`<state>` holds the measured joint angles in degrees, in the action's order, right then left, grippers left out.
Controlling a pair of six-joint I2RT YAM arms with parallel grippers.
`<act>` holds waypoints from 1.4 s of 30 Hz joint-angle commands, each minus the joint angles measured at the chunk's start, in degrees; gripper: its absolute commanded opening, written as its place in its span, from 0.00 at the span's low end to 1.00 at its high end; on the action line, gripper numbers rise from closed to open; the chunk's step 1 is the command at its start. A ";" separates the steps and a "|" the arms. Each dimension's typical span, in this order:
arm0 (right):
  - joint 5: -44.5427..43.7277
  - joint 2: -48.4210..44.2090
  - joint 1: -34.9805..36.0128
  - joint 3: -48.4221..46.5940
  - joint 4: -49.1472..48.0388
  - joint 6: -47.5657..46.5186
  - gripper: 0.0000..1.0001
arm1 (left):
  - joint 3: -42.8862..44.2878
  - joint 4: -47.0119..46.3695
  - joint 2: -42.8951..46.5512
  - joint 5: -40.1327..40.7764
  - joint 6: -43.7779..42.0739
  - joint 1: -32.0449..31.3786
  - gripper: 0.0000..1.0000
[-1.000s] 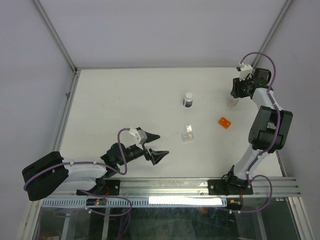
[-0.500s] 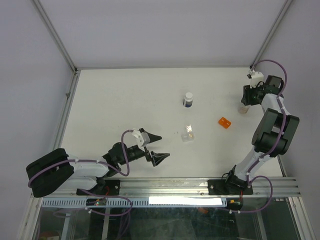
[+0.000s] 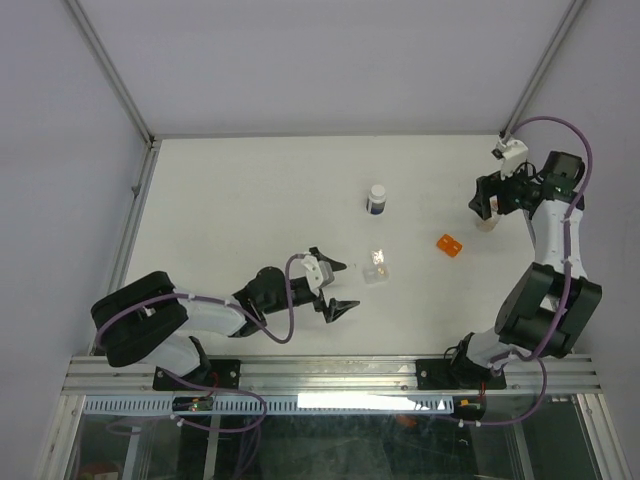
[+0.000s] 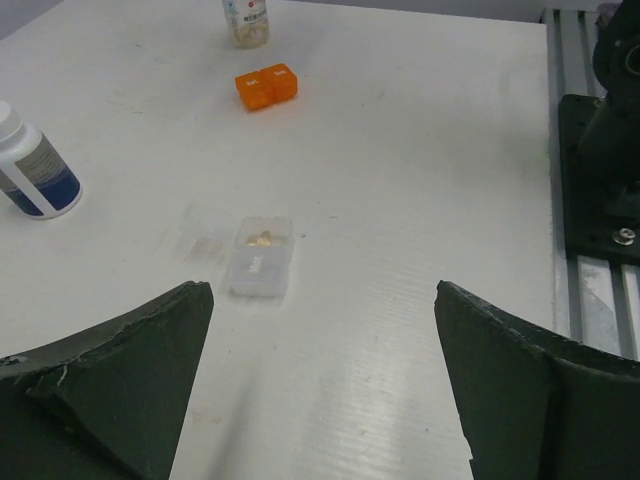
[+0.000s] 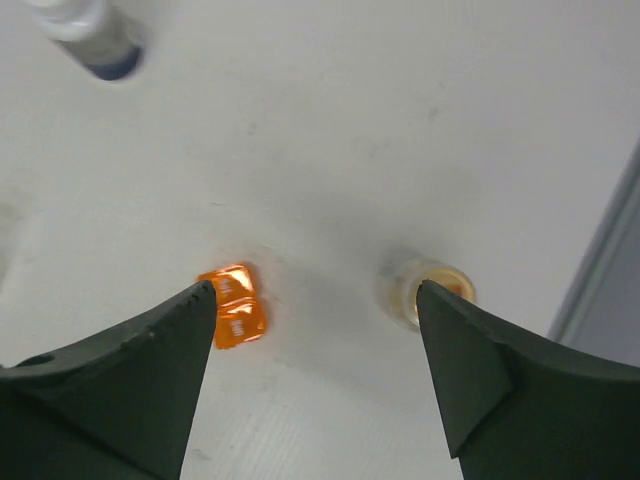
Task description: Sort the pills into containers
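Observation:
A flat clear two-cell box [image 4: 262,258] lies mid-table with yellowish pills [image 4: 262,238] in one cell; from above the box [image 3: 377,268] is just right of my left gripper [image 3: 338,286]. That gripper [image 4: 322,295] is open, low over the table, empty, a short way from the box. The tan-tinted clear vial [image 5: 425,290] stands upright and free at the far right, below my right finger. My right gripper [image 5: 315,290] hangs open above the table, holding nothing. In the top view the vial [image 3: 487,222] sits just below the right gripper [image 3: 484,208].
An orange two-cell box [image 5: 232,305] lies left of the vial, also visible from above [image 3: 449,245]. A white bottle with a blue label [image 3: 377,199] stands at centre back. The metal rail [image 4: 590,230] and the right arm's base edge the table near the left gripper.
My right gripper carried the vial to the right, then opened and let it go; it now stands free. My left arm swung in toward the clear box, staying open.

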<state>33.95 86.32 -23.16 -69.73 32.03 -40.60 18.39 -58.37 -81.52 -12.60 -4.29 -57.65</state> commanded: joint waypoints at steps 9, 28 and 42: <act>31.01 -4.57 16.61 9.86 9.40 -10.87 0.76 | 14.44 2.32 -17.21 -4.76 -4.99 4.87 0.89; 21.69 10.79 24.49 7.51 2.88 2.75 0.35 | 19.75 -6.23 -31.06 -8.33 -7.74 6.21 0.82; 19.86 14.55 24.42 6.80 0.51 7.51 0.23 | 23.81 -5.96 -35.62 -9.86 -6.25 6.13 0.67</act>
<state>53.98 100.82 1.37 -60.55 34.50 -34.83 40.12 -60.75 -116.53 -19.88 -10.70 -51.37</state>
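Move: The clear pill box with its lid open lies roughly 8 cm ahead of the left hand, 9 cm to its right and 11 cm below. From the right hand it is some 28 cm to the left, 13 cm back and 16 cm down. The glass bottle stands about 3 cm ahead, 5 cm right of the right hand and 11 cm below. The orange box is 5 cm back and 7 cm left of that hand; the white bottle stands about 20 cm straight beyond the clear box. Both hands converge on the open clear pill box. The right, already empty, leaves the glass bottle with a brief rise, sweeps about 22 cm left and 8 cm back, then sinks, turning counter-clockwise and tipping down some 25 degrees as its fingers narrow nearly shut. The left comes down 10 cm while going forward and right to the box's near end, closing by about a third; contact there can't be made out. ##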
